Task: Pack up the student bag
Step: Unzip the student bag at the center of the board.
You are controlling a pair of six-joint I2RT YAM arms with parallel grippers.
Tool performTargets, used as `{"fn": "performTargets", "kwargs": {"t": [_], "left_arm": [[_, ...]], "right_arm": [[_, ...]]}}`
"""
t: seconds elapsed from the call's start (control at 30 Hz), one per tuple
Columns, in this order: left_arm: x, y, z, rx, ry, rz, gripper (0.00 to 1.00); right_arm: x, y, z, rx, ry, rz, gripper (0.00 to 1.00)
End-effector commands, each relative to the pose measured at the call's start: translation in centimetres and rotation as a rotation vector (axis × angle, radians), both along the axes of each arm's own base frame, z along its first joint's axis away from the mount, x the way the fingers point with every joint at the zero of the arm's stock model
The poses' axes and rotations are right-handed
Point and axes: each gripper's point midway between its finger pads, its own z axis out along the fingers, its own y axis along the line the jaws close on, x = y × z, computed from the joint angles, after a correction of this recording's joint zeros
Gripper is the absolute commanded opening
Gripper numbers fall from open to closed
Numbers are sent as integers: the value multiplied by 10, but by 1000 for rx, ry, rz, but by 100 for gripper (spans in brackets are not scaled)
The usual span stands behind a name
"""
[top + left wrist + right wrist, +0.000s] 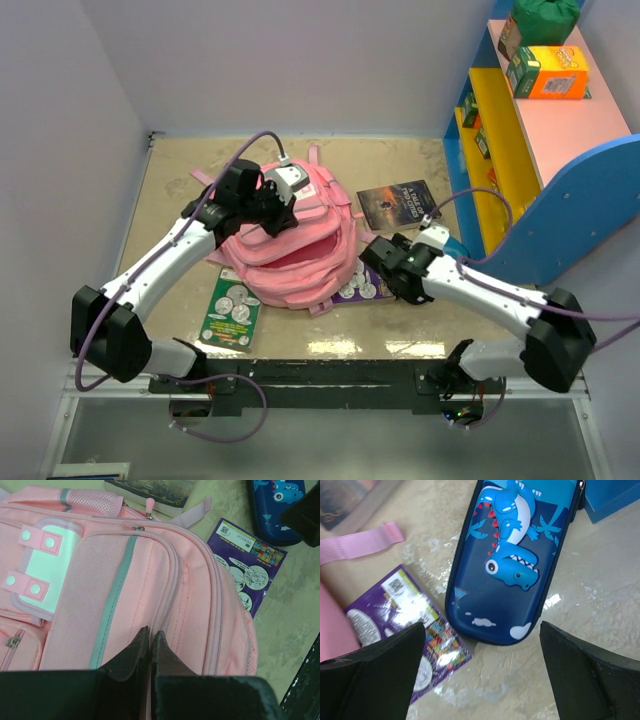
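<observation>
The student bag, a large pink backpack with grey trim, lies in the middle of the table with its main mouth gaping toward the near edge. My left gripper rests on the bag's top. Its jaws are shut, with a sliver of pink fabric pinched between them. My right gripper hovers wide open just right of the bag, holding nothing. It hangs above the near end of a dark-blue dinosaur pencil case.
A purple booklet lies half under the bag's right side. A green booklet lies at its left. A dark book sits to the right of the bag. A blue, yellow and pink shelf stands along the right with boxes on it.
</observation>
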Motion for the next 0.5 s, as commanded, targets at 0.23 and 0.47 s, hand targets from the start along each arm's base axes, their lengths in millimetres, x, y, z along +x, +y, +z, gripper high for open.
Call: {"fn": "performTargets", "kwargs": {"t": [0.23,0.47], "left_arm": [[-1,-6,42,-75,-147,-80,0],[-6,-8,42,-91,-146,-108,0]], "right_arm": [[32,-38,-52,-405,317,-187,99],[40,-37,-65,-358,331,-195,99]]}}
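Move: The blue pencil case lies with its middle about 6 cm ahead of the right hand, 5 cm to its right and 9 cm below. From the same hand, the purple workbook is about 10 cm left and 2 cm ahead, the dark book some 20 cm ahead and 3 cm left, the student bag roughly 29 cm left and 9 cm ahead. From the left hand the pencil case is about 40 cm right, 5 cm back and 15 cm below. Down by about 8 cm, and at the same time forward and to its right by some 3 to 4 cm each, the right hand drops onto the near half of the blue pencil case. The wrist tilts steeper towards the table, about 30 degrees in all, with a slight clockwise turn; the fingers stay wide open, straddling the case's two long sides as the descent stops. ##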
